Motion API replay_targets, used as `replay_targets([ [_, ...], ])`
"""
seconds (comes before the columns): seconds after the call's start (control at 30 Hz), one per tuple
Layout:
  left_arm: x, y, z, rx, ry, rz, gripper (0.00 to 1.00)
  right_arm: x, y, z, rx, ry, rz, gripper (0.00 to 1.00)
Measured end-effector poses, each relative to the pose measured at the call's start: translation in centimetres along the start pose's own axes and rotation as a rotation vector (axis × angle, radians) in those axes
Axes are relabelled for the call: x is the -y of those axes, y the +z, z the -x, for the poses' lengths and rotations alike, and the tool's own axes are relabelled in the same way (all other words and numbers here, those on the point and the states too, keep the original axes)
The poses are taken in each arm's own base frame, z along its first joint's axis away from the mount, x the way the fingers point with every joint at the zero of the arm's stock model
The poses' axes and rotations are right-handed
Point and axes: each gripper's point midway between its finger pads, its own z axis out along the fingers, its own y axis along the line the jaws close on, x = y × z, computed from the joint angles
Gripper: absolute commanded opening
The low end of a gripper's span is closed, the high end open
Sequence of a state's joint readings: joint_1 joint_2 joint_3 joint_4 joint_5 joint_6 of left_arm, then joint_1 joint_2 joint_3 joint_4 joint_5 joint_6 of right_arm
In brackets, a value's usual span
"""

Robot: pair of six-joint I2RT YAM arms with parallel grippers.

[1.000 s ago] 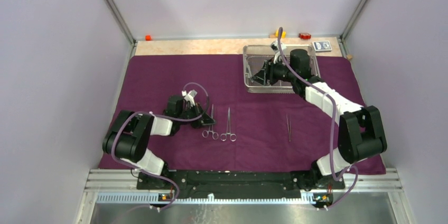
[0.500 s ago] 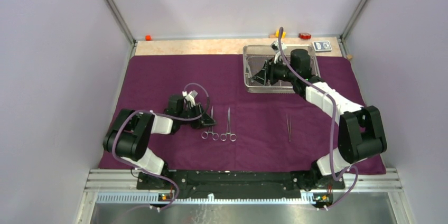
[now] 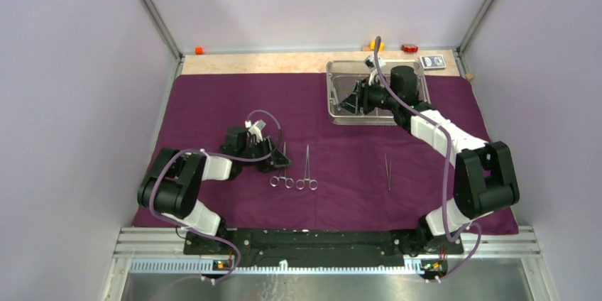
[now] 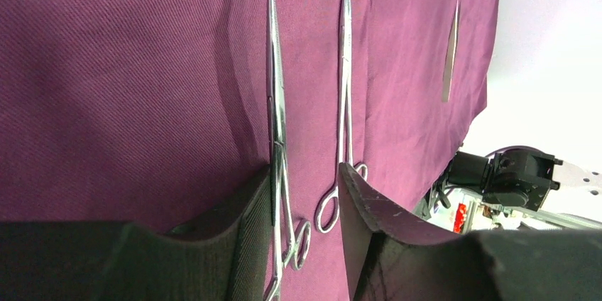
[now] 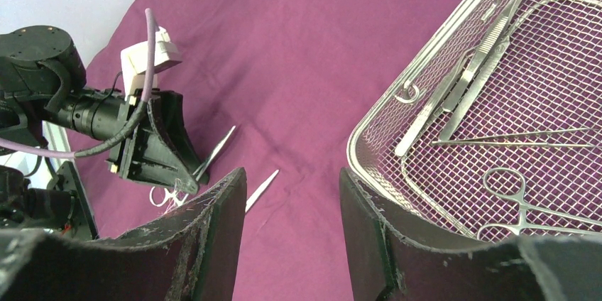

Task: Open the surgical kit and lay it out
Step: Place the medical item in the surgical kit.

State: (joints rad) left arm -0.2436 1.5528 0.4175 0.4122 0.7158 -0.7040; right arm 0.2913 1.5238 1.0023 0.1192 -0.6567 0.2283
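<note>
The dark purple cloth wrap [image 3: 213, 102] lies spread flat over the table. On it lie two ring-handled clamps, side by side [image 3: 282, 177] [image 3: 307, 166], and tweezers [image 3: 388, 172] further right. My left gripper [image 4: 304, 173] is open low over the cloth. The left clamp [image 4: 274, 102] lies between its fingers, close against the left pad [image 4: 248, 230]. The second clamp [image 4: 346, 81] lies just beyond the right finger. The wire-mesh steel tray [image 5: 419, 74] sits at the back right with several instruments [image 5: 483, 52] in it. My right gripper [image 5: 291, 180] hangs open and empty over the tray's left rim.
A bare wooden strip [image 3: 248, 63] runs behind the cloth. An orange block [image 3: 199, 50], a yellow block [image 3: 376, 45], a red block [image 3: 409, 48] and a blue-white card packet [image 3: 433, 62] sit along the back edge. Metal frame posts rise at both back corners.
My left gripper's jaws have spread apart, letting go of the left clamp, which stays on the cloth. The right arm has not moved.
</note>
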Motion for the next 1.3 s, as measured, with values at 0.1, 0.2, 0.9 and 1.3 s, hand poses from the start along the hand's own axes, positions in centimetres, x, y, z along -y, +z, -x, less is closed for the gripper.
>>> replay_targets([
  [0.1, 0.09, -0.03, 0.02, 0.001, 0.001, -0.002, 0.48, 0.00, 0.00, 0.00, 0.000, 0.000, 0.000, 0.50],
  [0.2, 0.17, -0.06, 0.08, 0.002, 0.004, -0.003, 0.50, 0.01, 0.00, 0.00, 0.000, 0.000, 0.000, 0.50],
  [0.9, 0.37, -0.27, 0.48, 0.016, 0.047, 0.016, 0.60, 0.20, 0.16, -0.28, -0.007, 0.006, -0.002, 0.50],
  [1.3, 0.90, -0.12, 0.43, 0.008, 0.087, 0.015, 0.65, 0.21, 0.17, -0.31, -0.008, 0.007, -0.002, 0.50],
])
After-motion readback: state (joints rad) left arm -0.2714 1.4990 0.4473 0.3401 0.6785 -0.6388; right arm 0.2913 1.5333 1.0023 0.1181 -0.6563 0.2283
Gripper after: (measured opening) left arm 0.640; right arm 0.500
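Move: The ring-handled forceps just laid down lie on the cloth between the left fingers, their middle about 1 cm left of the left hand, 1 cm back and 2 cm below. The second forceps lie parallel, about 6 cm to the hand's right and 1 cm back; the tweezers some 26 cm right and 4 cm back. From the right hand, the first forceps are about 17 cm left, 14 cm back and 17 cm below. Keep the left gripper straddling the laid-down forceps and go on spreading its half-open fingers to about two thirds of their range, clear of both sides of the shaft. While they open, ease the hand straight up about 1 cm, letting the fingertips tilt up some 5 degrees. ##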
